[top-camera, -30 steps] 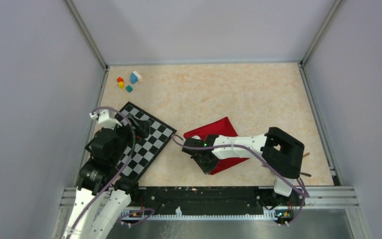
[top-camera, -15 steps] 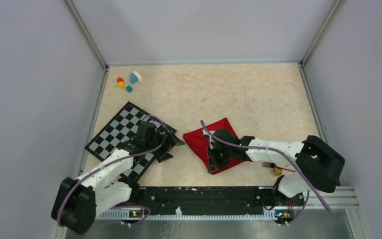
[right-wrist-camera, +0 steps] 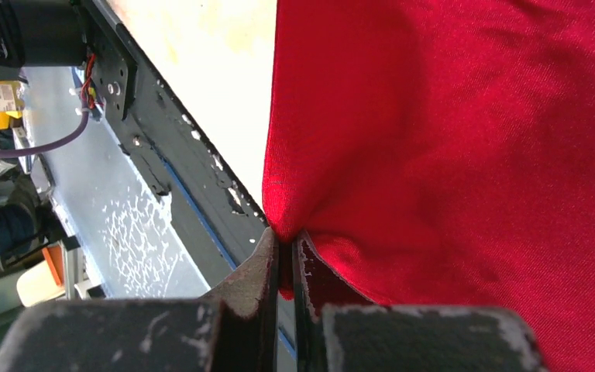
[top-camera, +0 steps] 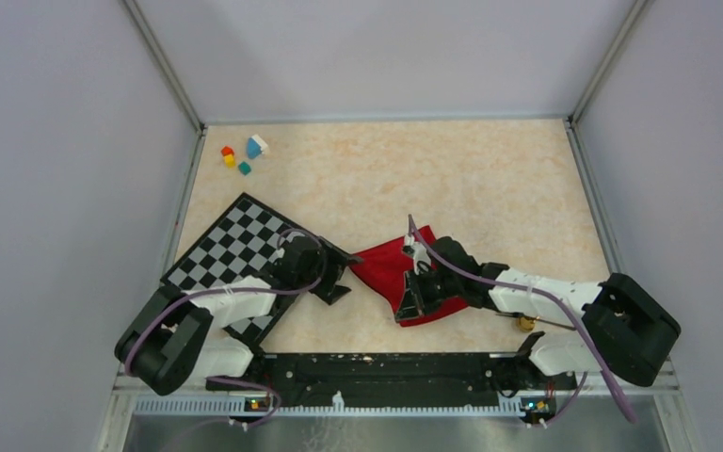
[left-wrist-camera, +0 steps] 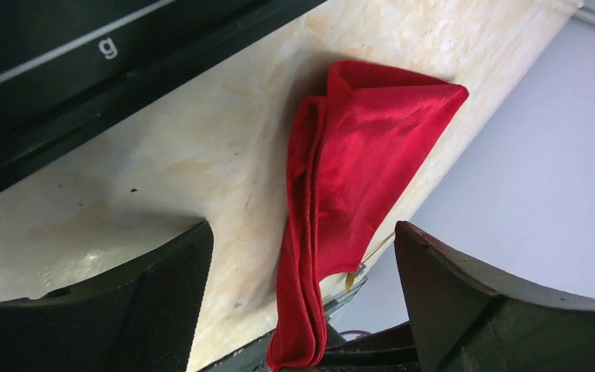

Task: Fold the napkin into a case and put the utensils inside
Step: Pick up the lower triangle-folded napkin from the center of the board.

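The red napkin [top-camera: 384, 266] lies folded and rumpled on the table in front of the arms. My right gripper [top-camera: 411, 299] is shut on its near corner, and the right wrist view shows the jaws [right-wrist-camera: 285, 242] pinching a bunched edge of the napkin [right-wrist-camera: 449, 139]. My left gripper [top-camera: 343, 275] stands open just left of the napkin's left corner. In the left wrist view the folded napkin [left-wrist-camera: 356, 186] hangs between the wide-apart fingers [left-wrist-camera: 163, 310]. The spoon [top-camera: 526, 323] lies near the front right, partly under the right arm. The spoon's gold bowl [left-wrist-camera: 350, 280] peeks out behind the cloth. I cannot see the fork.
A black-and-white checkered mat [top-camera: 226, 252] lies at the left, under the left arm. Several small coloured blocks [top-camera: 243, 155] sit at the far left corner. A black rail [top-camera: 386, 367] runs along the near edge. Grey walls close in the table.
My left arm has swung off the checkered mat to the napkin's left corner. The right gripper has turned almost in place, still holding the napkin corner.
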{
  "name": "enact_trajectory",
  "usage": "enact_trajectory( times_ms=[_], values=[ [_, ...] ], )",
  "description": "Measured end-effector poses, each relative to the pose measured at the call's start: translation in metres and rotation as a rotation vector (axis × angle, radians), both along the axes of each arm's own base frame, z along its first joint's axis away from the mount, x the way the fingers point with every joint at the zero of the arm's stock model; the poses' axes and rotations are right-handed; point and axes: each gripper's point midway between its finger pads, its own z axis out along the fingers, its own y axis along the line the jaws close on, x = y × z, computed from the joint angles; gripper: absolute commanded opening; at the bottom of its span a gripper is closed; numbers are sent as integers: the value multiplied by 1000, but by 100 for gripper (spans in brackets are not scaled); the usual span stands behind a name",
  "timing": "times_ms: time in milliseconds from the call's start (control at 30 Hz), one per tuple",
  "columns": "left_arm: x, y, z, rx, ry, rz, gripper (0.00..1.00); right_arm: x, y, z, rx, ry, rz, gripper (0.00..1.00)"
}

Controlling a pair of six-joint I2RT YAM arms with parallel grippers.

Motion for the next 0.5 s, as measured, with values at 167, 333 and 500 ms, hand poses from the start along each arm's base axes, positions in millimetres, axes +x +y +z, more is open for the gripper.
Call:
enact_trajectory(
  times_ms=[167, 333, 500],
  values=[
    [10, -3, -3, -22, -25, 51, 74, 1, 2, 6, 40, 3, -2, 0],
    [22, -2, -8, -18, -76, 89, 65, 1, 4, 8, 64, 3, 5, 0],
    [34, -2, -10, -9, -127, 110, 59, 1, 4, 10, 77, 2, 8, 0]
  ],
)
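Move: The napkin's left folded corner lies about 5 cm ahead of the left gripper, 2 cm to its right and 2 cm lower. The chessboard's nearest corner is some 8 cm ahead of this gripper, 4 cm to its left and 4 cm lower. The right gripper, already pinching the napkin's raised near edge, is about 11 cm back and 14 cm right of the left gripper; from it the left corner lies some 16 cm ahead, 12 cm left and 3 cm lower. Bring the left gripper forward about 3.5 cm and sink it 1 cm, past the chessboard's edge, so the napkin's left folded corner comes between the fingers. Narrow them from nearly wide open to about two-thirds on the way, tipping the fingertips up and turning slightly counter-clockwise. Keep the right gripper shut on the near edge, raising it about 1 cm. ##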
